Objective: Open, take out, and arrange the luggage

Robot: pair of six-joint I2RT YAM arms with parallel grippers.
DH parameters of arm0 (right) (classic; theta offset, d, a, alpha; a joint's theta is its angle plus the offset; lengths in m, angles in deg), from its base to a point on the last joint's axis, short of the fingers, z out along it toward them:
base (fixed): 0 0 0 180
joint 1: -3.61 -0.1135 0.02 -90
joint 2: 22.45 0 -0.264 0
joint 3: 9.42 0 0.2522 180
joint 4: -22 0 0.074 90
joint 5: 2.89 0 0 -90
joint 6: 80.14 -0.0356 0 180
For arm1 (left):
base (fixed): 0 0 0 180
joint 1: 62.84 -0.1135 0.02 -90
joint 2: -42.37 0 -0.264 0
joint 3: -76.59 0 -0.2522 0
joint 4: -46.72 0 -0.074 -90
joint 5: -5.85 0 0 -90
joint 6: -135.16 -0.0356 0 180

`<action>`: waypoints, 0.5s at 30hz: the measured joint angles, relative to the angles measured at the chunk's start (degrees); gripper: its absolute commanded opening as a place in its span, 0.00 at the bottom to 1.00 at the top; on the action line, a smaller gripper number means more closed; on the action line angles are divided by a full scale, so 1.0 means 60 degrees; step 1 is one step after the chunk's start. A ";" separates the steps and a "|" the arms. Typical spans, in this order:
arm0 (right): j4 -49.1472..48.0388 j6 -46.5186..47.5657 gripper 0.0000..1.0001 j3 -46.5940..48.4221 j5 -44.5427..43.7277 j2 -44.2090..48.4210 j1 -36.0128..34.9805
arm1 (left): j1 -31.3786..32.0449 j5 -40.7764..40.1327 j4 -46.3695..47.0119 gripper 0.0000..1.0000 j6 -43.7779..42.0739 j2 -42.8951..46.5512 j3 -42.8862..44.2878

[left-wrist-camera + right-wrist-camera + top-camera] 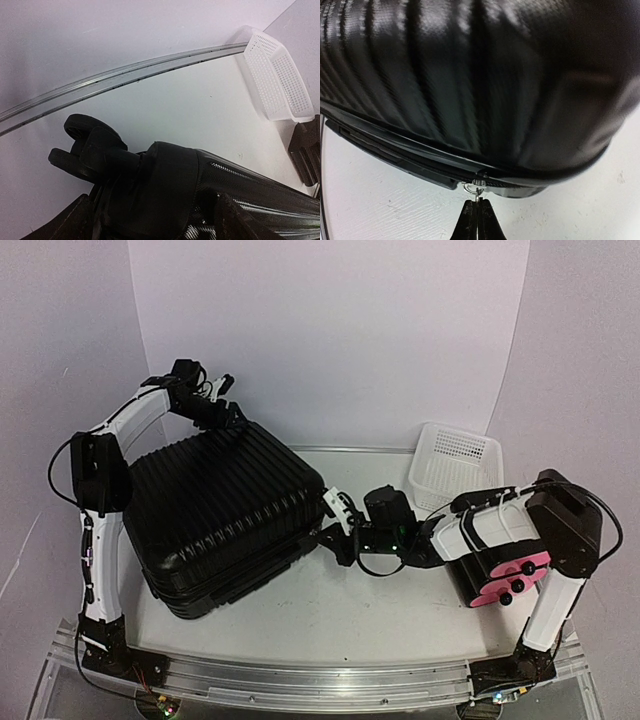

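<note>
The luggage point(220, 515) is a big black ribbed hard-shell case lying on the left half of the table, its zip closed. My left gripper point(222, 400) reaches over its far corner. In the left wrist view that corner point(170, 180) with its small wheels point(85, 145) fills the gap between the wide-apart fingers point(235, 217); whether they touch it I cannot tell. My right gripper point(335, 508) is at the case's right corner. Its tips point(478, 205) are shut on the metal zipper pull point(473, 188) at the zip seam point(395, 150).
A white mesh basket point(455, 465) stands at the back right of the table point(330, 610), also seen as the basket point(277, 82) in the left wrist view. A metal rail point(125, 75) runs along the table's far edge by the white backdrop.
</note>
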 measured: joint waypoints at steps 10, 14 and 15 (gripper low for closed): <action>-0.0153 -0.1045 0.00 -0.0120 -0.0069 0.0007 0.1235 | 0.0029 0.0510 0.0801 0.78 -0.0474 0.0208 -0.0681; 0.0339 -0.0776 0.00 0.0750 0.0036 -0.0557 0.1832 | 0.0124 0.0630 0.0841 0.78 -0.0652 0.0222 -0.0739; 0.0404 -0.0634 0.00 0.0998 0.0095 -0.0750 0.1956 | 0.0153 0.0641 0.0827 0.78 -0.0707 0.0229 -0.0743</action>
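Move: Just ahead of the right hand, which already grips the zipper pull, is the suitcase's right-hand corner, about 6 cm ahead, 1 cm right and 2 cm higher. The carry handle's middle lies 11 cm back and 12 cm left; the white basket 27 cm ahead and 31 cm right. From the left hand that right-hand corner is some 20 cm back, 20 cm right and 7 cm lower; the wheeled corner sits about 3 cm directly below. Keeping its shut grip on the zipper pull, the right hand draws it around the suitcase's right-hand corner, first edging rightward and then sweeping mainly forward, about 9 cm forward and 5 cm right, nearly level, while the wrist turns some 15 degrees clockwise. The left hand stays spread over the far wheeled corner, easing roughly 2 cm right and turning slightly clockwise. ##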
